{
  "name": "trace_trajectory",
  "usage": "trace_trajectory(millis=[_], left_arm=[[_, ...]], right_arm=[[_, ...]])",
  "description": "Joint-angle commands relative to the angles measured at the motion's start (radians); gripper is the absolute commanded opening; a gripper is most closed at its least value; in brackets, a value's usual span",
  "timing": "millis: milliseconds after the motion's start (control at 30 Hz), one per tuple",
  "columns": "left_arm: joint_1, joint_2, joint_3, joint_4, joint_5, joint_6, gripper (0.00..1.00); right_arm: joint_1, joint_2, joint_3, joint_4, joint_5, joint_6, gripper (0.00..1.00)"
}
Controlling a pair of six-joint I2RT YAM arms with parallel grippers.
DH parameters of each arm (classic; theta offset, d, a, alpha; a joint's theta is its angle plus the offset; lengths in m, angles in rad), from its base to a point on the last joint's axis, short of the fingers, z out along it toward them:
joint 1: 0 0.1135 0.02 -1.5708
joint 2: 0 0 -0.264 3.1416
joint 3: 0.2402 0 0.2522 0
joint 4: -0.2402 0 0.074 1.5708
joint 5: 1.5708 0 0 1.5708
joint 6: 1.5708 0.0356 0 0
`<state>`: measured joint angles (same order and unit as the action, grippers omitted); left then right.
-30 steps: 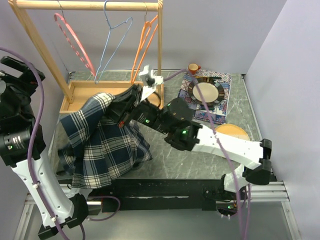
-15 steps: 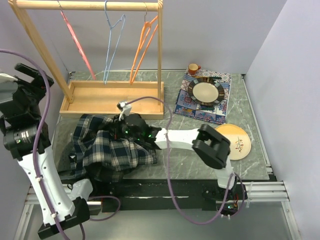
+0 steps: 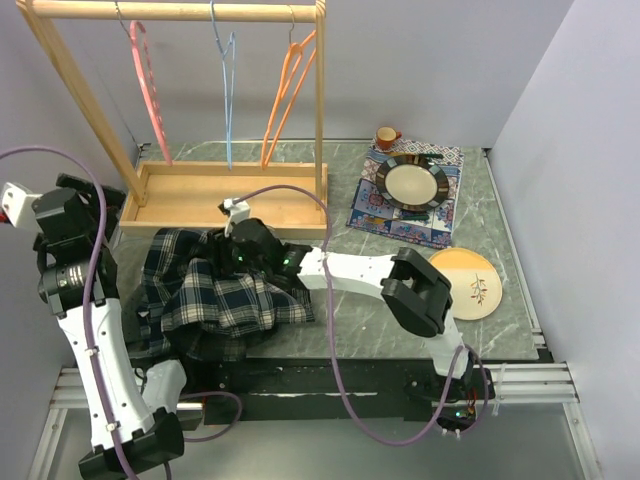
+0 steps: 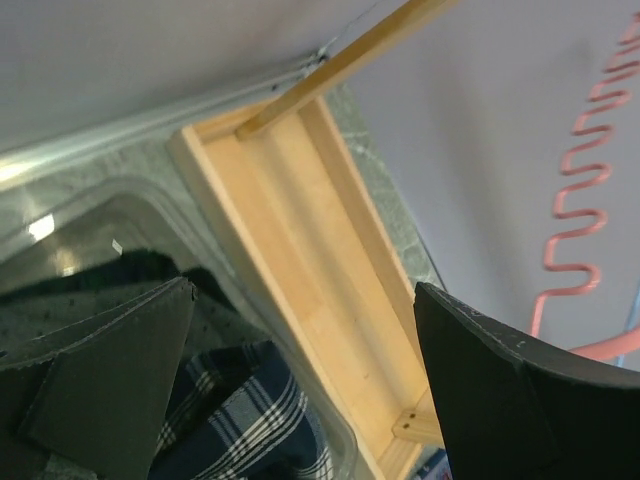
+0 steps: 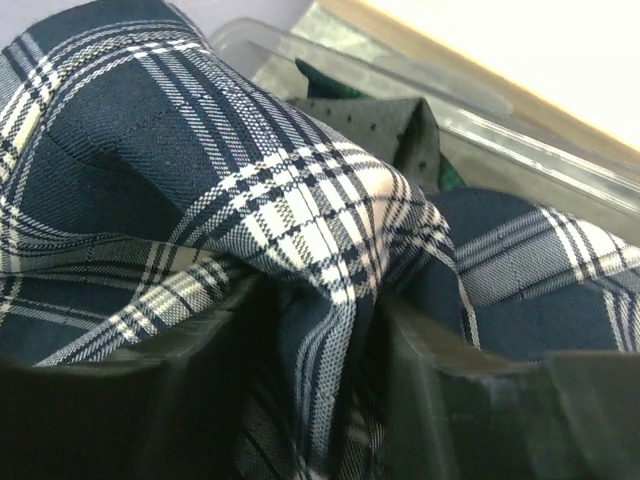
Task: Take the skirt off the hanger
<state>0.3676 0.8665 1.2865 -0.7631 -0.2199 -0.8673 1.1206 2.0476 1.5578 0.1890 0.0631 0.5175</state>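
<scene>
The navy and white plaid skirt (image 3: 215, 295) lies bunched in a clear bin (image 3: 135, 300) at the front left of the table, off every hanger. A pink hanger (image 3: 145, 85), a blue one (image 3: 228, 90) and an orange one (image 3: 285, 95) hang bare on the wooden rack. My right gripper (image 3: 232, 262) is down on the skirt (image 5: 250, 200). Its jaws (image 5: 315, 310) stand apart, with a loose fold of plaid between the fingers. My left gripper (image 3: 75, 205) is raised at the far left. It (image 4: 300, 300) is wide open and holds nothing, above the bin and the skirt (image 4: 240, 420).
The rack's wooden base tray (image 3: 230, 195) sits just behind the bin. At the back right are a patterned mat with a dark-rimmed plate (image 3: 412, 182) and a small cup (image 3: 386, 135). An orange plate (image 3: 470, 283) lies near the right arm's elbow.
My right arm brought the skirt down from beside the rack into the bin, and its jaws have parted. The pink hanger swung back to hang straight. My left arm shifted lower.
</scene>
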Motion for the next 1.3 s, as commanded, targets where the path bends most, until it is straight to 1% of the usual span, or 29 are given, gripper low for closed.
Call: trace_trajectory(millis=[0,33,67,100,133,200,233,333,433,467,533,567,600,700,767,800,867,900,933,967,1000,1033,1067,1100,1133,1167,1200,1233,1267], left_arm=[[-0.016,-0.034,-0.035,-0.019,0.014,-0.081,0.97],[-0.018,-0.034,-0.045,-0.018,0.048,-0.076,0.97],[-0.025,-0.034,-0.056,-0.016,0.05,-0.078,0.97],[-0.038,-0.034,-0.071,-0.013,0.047,-0.073,0.97],[-0.044,-0.032,-0.1,-0.016,0.027,-0.067,0.97],[-0.062,-0.021,-0.108,-0.048,-0.004,-0.044,0.97],[-0.071,-0.021,-0.113,-0.077,-0.05,-0.038,0.97],[-0.11,-0.035,-0.128,-0.091,-0.091,-0.032,0.97],[-0.163,-0.037,-0.131,-0.102,-0.076,-0.041,0.97],[-0.182,-0.038,-0.138,-0.099,-0.05,-0.047,0.97],[-0.266,-0.047,-0.154,-0.113,-0.068,-0.087,0.97],[-0.304,-0.055,-0.157,-0.126,-0.116,-0.097,0.97],[-0.367,-0.058,-0.162,-0.14,-0.152,-0.11,0.97],[-0.513,-0.054,-0.156,-0.179,-0.275,-0.125,0.98],[-0.567,-0.06,-0.168,-0.153,-0.277,-0.063,0.99],[-0.62,-0.064,-0.185,-0.142,-0.298,-0.058,0.99],[-0.677,-0.067,-0.196,-0.156,-0.34,-0.094,0.97],[-0.735,-0.06,-0.191,-0.206,-0.369,-0.114,0.97],[-0.763,-0.044,-0.182,-0.243,-0.463,-0.159,0.97],[-0.823,-0.002,-0.164,-0.29,-0.52,-0.183,0.97],[-0.855,0.026,-0.117,-0.412,-0.594,-0.252,0.98],[-0.883,0.054,-0.087,-0.46,-0.692,-0.278,0.99],[-0.93,0.11,-0.057,-0.507,-0.72,-0.291,0.99],[-0.953,0.135,0.009,-0.537,-0.731,-0.302,0.99],[-0.978,0.159,0.039,-0.585,-0.731,-0.312,0.99],[-1.034,0.189,0.078,-0.593,-0.719,-0.318,0.99],[-1.068,0.193,0.082,-0.585,-0.704,-0.294,0.99],[-1.104,0.184,0.077,-0.524,-0.646,-0.273,0.99],[-1.162,0.174,0.045,-0.48,-0.612,-0.236,0.99]], right_arm=[[-0.002,-0.15,0.105,-0.175,-0.043,-0.01,0.73],[-0.002,-0.183,0.107,-0.183,-0.045,-0.008,0.76],[-0.002,-0.204,0.093,-0.224,-0.046,-0.001,0.83],[-0.005,-0.228,0.078,-0.232,-0.042,0.004,0.84],[-0.004,-0.272,0.062,-0.241,-0.04,0.009,0.85],[-0.005,-0.317,0.036,-0.29,-0.037,0.015,0.86],[-0.004,-0.361,0.031,-0.315,-0.019,0.015,0.87],[-0.005,-0.46,-0.017,-0.387,0.017,0.036,0.87],[-0.004,-0.543,-0.086,-0.448,0.043,0.108,0.87],[-0.005,-0.561,-0.128,-0.471,0.047,0.169,0.87],[-0.005,-0.612,-0.174,-0.48,0.055,0.222,0.86],[-0.005,-0.63,-0.218,-0.471,0.05,0.242,0.86],[-0.004,-0.658,-0.235,-0.47,0.056,0.242,0.86],[-0.008,-0.694,-0.278,-0.482,0.118,0.23,0.86],[-0.016,-0.71,-0.312,-0.479,0.129,0.227,0.86],[-0.018,-0.728,-0.324,-0.476,0.132,0.227,0.86],[-0.019,-0.747,-0.359,-0.468,0.141,0.219,0.86],[-0.021,-0.765,-0.369,-0.47,0.158,0.217,0.86],[-0.024,-0.774,-0.378,-0.473,0.168,0.216,0.86],[-0.028,-0.782,-0.393,-0.476,0.176,0.214,0.86],[-0.039,-0.797,-0.403,-0.476,0.179,0.214,0.86],[-0.044,-0.806,-0.415,-0.476,0.182,0.219,0.86],[-0.05,-0.822,-0.424,-0.471,0.181,0.219,0.86],[-0.054,-0.831,-0.432,-0.471,0.181,0.219,0.86],[-0.054,-0.842,-0.444,-0.468,0.182,0.217,0.86],[-0.058,-0.86,-0.45,-0.47,0.187,0.216,0.86],[-0.062,-0.872,-0.456,-0.47,0.193,0.213,0.86],[-0.065,-0.883,-0.469,-0.468,0.208,0.207,0.87],[-0.065,-0.905,-0.476,-0.468,0.217,0.204,0.86]])
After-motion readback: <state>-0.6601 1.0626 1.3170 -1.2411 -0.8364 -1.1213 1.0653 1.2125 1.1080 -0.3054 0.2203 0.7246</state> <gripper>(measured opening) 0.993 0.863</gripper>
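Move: The right hand is buried in the plaid skirt's folds; the skirt's middle lies about 6 cm right, 5 cm back and 6 cm below it. From the left hand the skirt is some 17 cm right, 4 cm back and 26 cm down. It is heaped over the clear tray, whose middle sits roughly 6 cm left of the skirt's middle, and the rack's wooden base is about 19 cm forward of the skirt's. The right fingers, already parting, open wide and come free of the plaid skirt; that hand lifts about 16 cm, drawing off right and a little back, then sinks partway while still going right, out beyond the heap. The open left hand sinks, then swings some 16 cm right towards the skirt, turning clockwise and tipping down about 25 degrees, without gripping. ##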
